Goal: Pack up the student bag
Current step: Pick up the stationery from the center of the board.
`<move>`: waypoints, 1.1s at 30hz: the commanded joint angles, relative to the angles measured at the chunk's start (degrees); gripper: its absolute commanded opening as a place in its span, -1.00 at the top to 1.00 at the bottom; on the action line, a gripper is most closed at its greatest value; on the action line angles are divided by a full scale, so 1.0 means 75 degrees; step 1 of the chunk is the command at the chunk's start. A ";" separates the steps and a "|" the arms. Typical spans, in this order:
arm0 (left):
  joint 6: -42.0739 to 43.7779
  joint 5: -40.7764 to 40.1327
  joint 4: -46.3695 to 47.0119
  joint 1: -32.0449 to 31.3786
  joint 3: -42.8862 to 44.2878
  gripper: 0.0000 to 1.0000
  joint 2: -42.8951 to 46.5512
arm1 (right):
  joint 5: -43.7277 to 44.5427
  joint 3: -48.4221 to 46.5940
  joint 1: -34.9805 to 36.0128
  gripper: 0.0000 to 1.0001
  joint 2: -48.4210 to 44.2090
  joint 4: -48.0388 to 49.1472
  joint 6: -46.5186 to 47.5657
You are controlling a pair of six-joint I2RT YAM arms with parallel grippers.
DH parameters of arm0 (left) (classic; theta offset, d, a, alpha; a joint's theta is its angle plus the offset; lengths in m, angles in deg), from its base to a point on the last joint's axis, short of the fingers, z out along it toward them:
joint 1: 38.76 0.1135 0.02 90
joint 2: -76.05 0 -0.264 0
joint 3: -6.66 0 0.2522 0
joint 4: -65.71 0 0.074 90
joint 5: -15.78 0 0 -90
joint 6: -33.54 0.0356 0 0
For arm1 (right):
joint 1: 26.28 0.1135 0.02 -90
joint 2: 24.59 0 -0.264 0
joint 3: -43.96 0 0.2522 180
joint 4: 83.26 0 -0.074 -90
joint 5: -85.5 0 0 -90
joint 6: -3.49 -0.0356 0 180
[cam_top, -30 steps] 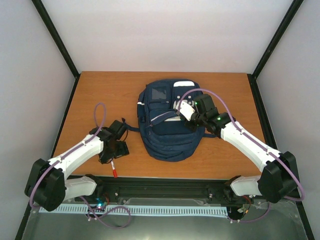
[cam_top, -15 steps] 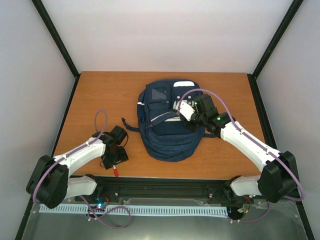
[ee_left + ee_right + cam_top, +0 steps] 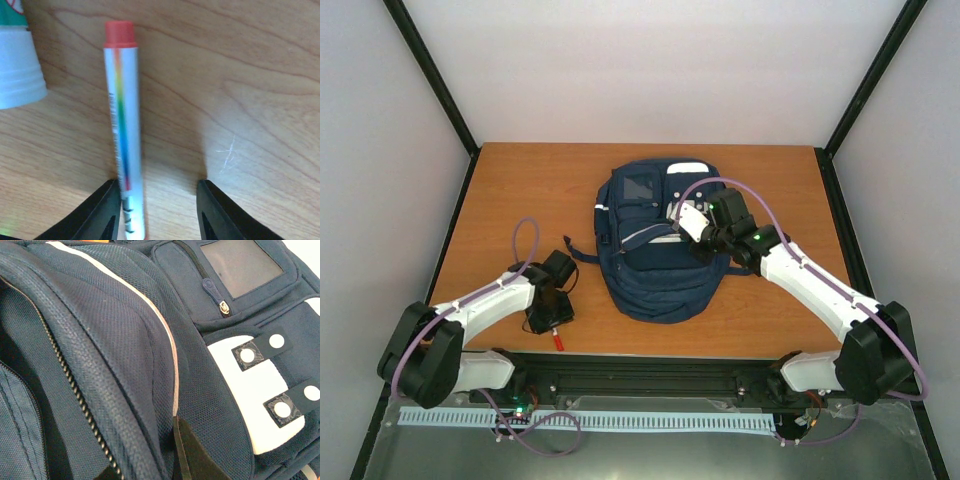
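Note:
The student bag (image 3: 660,262), navy blue with white stripes and patches, lies in the middle of the table. My right gripper (image 3: 676,222) is shut on a fold of its upper fabric (image 3: 125,340), beside a white stripe and an open zipper; the right gripper (image 3: 145,455) shows only dark fingertips at the bottom. A white pen (image 3: 122,110) with a red cap and a rainbow stripe lies on the wood near the front edge, its red end (image 3: 558,341) peeking out. My left gripper (image 3: 157,185) (image 3: 552,326) straddles the pen, jaws apart, left finger touching it.
A white container with a teal label (image 3: 15,65) lies just left of the pen. A dark bag strap (image 3: 582,256) trails toward the left arm. The table's front edge (image 3: 620,353) runs close behind the left gripper.
My left gripper has drawn back toward the front edge, come down over the pen and narrowed its jaws around it. The right gripper and the bag have not moved.

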 commanded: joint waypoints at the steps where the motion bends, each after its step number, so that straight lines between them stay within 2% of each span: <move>1: 0.0193 0.0150 0.0581 -0.0007 0.0003 0.20 -0.0195 | -0.0504 0.0010 0.0041 0.86 0.0041 0.0332 -0.0043; 7: 0.0436 0.0398 0.0797 -0.0010 0.0011 0.44 -0.0291 | -0.0495 0.0013 0.0041 0.86 0.0073 0.0332 -0.0025; 14: 0.0816 0.0777 0.1160 -0.0211 0.0136 0.57 -0.0543 | -0.0478 0.0010 0.0041 0.86 0.0092 0.0332 -0.0025; 19: 0.1200 0.0961 0.1287 -0.1062 0.0706 0.61 -0.1176 | -0.0456 0.0008 0.0041 0.86 0.0082 0.0343 -0.0025; 23: 0.1536 0.1022 0.1242 -0.1692 0.1176 0.75 -0.1905 | -0.0443 0.0010 0.0041 0.86 0.0083 0.0344 -0.0027; 28: 0.1798 0.0736 0.0926 -0.2208 0.1545 0.82 -0.2522 | -0.0426 0.0026 0.0041 0.86 0.0052 0.0361 -0.0026; 33: 0.1984 -0.0102 0.0267 -0.2514 0.1883 0.81 -0.2644 | -0.0426 0.0022 0.0029 0.86 0.0031 0.0355 -0.0028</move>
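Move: The red marker lies almost between the left fingers, its middle about 1 cm to the left and 1 cm ahead, at fingertip height. From that hand the glue stick is some 7 cm to the left and 8 cm ahead; the bag's middle is about 28 cm to the right, 21 cm ahead and 5 cm higher. From the right hand, the marker lies roughly 37 cm left, 17 cm back and 17 cm below. The left hand closes on the marker and drags it about 11 cm right towards the bag, turning clockwise. ##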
